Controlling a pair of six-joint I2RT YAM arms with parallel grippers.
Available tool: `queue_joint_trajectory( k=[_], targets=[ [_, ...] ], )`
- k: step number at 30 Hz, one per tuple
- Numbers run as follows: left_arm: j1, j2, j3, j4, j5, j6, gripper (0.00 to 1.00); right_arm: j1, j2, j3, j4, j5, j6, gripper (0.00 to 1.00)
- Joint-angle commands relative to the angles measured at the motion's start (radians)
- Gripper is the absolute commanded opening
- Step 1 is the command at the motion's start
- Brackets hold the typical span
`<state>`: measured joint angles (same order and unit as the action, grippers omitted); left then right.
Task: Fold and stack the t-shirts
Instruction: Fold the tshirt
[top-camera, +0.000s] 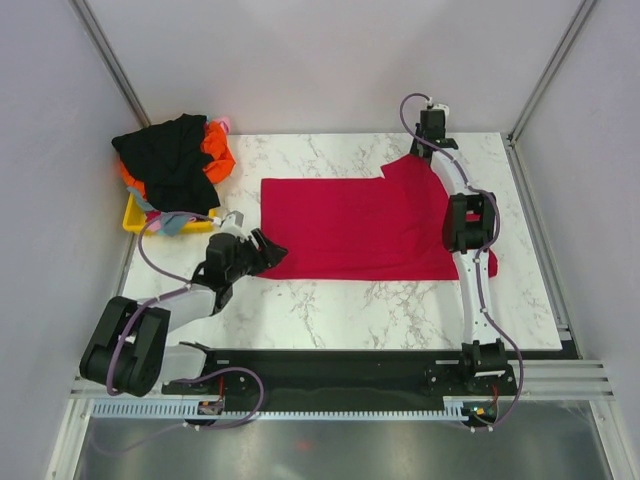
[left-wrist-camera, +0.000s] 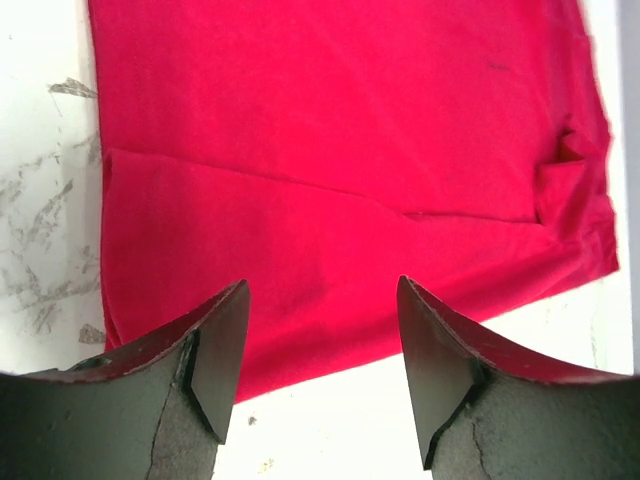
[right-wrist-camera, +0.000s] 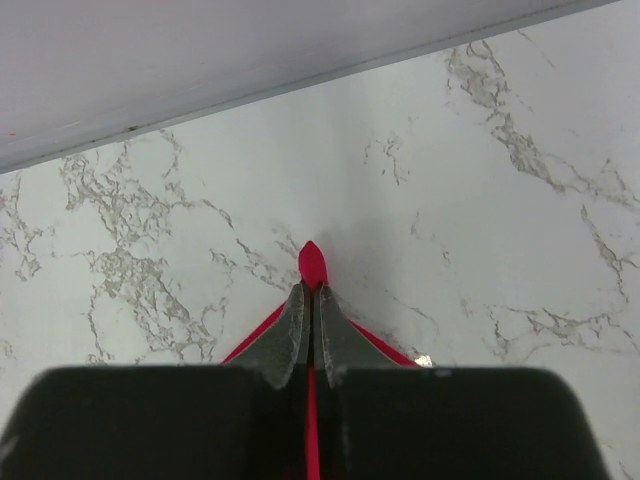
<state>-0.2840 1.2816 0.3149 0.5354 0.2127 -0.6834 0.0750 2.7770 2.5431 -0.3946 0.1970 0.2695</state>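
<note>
A crimson red t-shirt (top-camera: 350, 230) lies spread flat on the marble table (top-camera: 330, 300), with a fold line running across it in the left wrist view (left-wrist-camera: 350, 150). My left gripper (top-camera: 268, 250) hovers open at the shirt's near left corner, jaws (left-wrist-camera: 320, 285) wide apart and holding nothing. At the shirt's far right corner my right gripper (top-camera: 423, 152) is shut on the cloth. A small red tip of the shirt (right-wrist-camera: 312, 262) pokes out past its closed fingers (right-wrist-camera: 311, 288). More t-shirts sit heaped at the far left: black (top-camera: 165, 160), orange (top-camera: 217, 150), pink (top-camera: 224, 125), light blue (top-camera: 175, 222).
A small yellow plastic bin (top-camera: 135, 215) sits under the heap at the left edge. Grey walls close in the table at the back and both sides, the back wall (right-wrist-camera: 250, 50) just beyond my right gripper. Bare marble shows in front of the red shirt.
</note>
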Motion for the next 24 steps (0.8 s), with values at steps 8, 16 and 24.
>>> queue_joint_trajectory(
  k=[8,16,24],
  targets=[
    [-0.004,0.276,0.689,-0.477,-0.330,0.145,0.65,-0.007,-0.194,-0.216,0.076,-0.108,0.039,0.00],
    [0.089,0.709,1.174,-0.695,-0.343,0.136,0.64,-0.006,-0.342,-0.440,0.164,-0.194,0.103,0.00],
    [0.144,0.909,1.411,-0.828,-0.237,0.140,0.64,-0.007,-0.370,-0.511,0.192,-0.225,0.108,0.00]
  ],
)
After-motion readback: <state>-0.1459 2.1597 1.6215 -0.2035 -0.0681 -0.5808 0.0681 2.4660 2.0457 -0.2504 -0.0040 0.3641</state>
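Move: Ahead of the open left hand by about 25 cm and some 6 cm to its left lies the t-shirt's far left corner, roughly 5 cm lower. The basket pile sits about 30 cm left of this hand and 23 cm ahead. The right hand already pinches the tip of the far right sleeve; the sleeve's inner corner is about 10 cm to its left and 4 cm back, and the shirt's right half is centred some 20 cm straight back. Swinging forward about 25 cm in an arch, the left hand rises some 10 cm, then sinks to its starting height and drifts 6 cm left, towards the t-shirt's far left corner, fingers staying open as the wrist turns counter-clockwise and tips down. The right hand keeps its pinch on the sleeve tip and draws it about 5 cm back towards the shirt's body, with some leftward travel and a slight lift. ##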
